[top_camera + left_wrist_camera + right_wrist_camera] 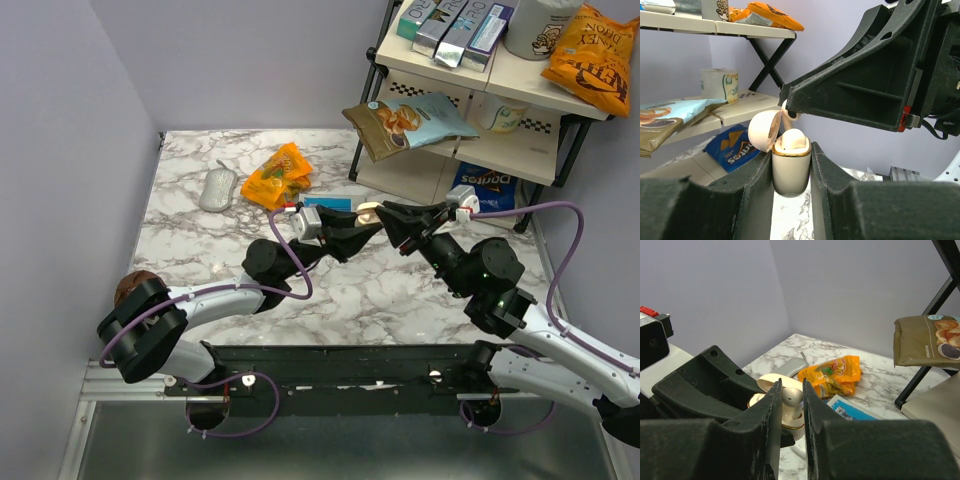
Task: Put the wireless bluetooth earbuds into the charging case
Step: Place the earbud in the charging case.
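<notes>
The charging case point(791, 172) is small, rounded and cream with a gold rim, held upright above the table with its lid point(763, 130) flipped open. My left gripper point(791, 165) is shut on its body. One cream earbud point(792, 140) sits in the case's mouth. My right gripper point(791, 383) is shut on a second earbud point(791, 396), directly over the open case point(795, 433), stem pointing down into it. In the top view the two grippers meet tip to tip at the case point(368, 211), the left gripper point(372, 222) from the left and the right gripper point(385, 212) from the right.
A grey-white mouse point(217, 188), an orange snack bag point(278, 175) and a blue-and-white flat box point(327, 204) lie behind the grippers. A shelf rack point(480, 110) with snack bags stands at back right, a Doritos bag point(482, 186) beneath it. A brown lump point(130, 287) sits at the left edge.
</notes>
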Available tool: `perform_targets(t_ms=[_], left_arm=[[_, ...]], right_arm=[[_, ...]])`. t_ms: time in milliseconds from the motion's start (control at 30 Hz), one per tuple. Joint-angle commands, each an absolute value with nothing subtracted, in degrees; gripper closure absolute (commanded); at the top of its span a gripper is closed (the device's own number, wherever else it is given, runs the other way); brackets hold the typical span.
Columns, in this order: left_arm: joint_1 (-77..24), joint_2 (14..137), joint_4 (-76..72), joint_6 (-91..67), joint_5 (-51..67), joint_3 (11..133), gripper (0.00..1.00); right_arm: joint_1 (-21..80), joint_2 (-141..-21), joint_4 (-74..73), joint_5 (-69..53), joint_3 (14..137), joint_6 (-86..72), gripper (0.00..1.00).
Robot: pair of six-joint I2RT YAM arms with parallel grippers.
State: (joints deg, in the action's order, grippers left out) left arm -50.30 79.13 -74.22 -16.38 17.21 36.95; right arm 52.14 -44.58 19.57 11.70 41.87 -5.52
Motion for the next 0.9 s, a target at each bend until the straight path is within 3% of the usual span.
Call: perform_targets(t_ms=[0, 200, 500, 800, 867], left_arm=[[-50.0, 79.0, -96.8, -16.3, 18.0, 38.8, 1.00], [-50.0, 79.5, -96.9, -16.6, 18.4, 39.4, 1.00], [-50.0, 79.6, -96.9, -16.9, 18.2, 39.4, 1.00], [-50.0, 78.0, -96.8, -16.9, 18.5, 36.9, 1.00], [-49.9, 77.7, -96.8, -18.7, 20.0, 36.6, 1.00]], right_arm=[[52.6, -44.4, 17.3, 11.9, 42.7, -6.2, 0.67], [52.6, -44.6, 16.5, 13.0, 43.6, -6.5, 0.53], [52.6, -43.7, 16.0, 16.3, 45.4, -7.6, 0.43], [52.6, -40.6, 8.0, 24.4, 52.4, -5.5, 0.40], [52.6, -44.6, 0.7, 25.9, 57.8, -3.9, 0.46]])
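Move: The right hand holds the earbud just over the open charging case, whose middle lies about 2 cm to its left, roughly level with it in reach, and some 2 cm lower. The blue box lies on the table about 22 cm ahead and 10 cm left of the right hand; the orange bag is about 30 cm ahead and 24 cm left, both some 30 cm below. From the left hand, which grips the case, the case is 1 cm right and 1 cm up. Sinking barely 1 cm over the charging case, the right hand opens its fingers to about double their gap and lets go of the earbud, then backs off up and to the right, about 5 cm up and 4 cm right, slowly at first and then faster, turning slightly clockwise. The left hand stays put and keeps its grip on the case. ##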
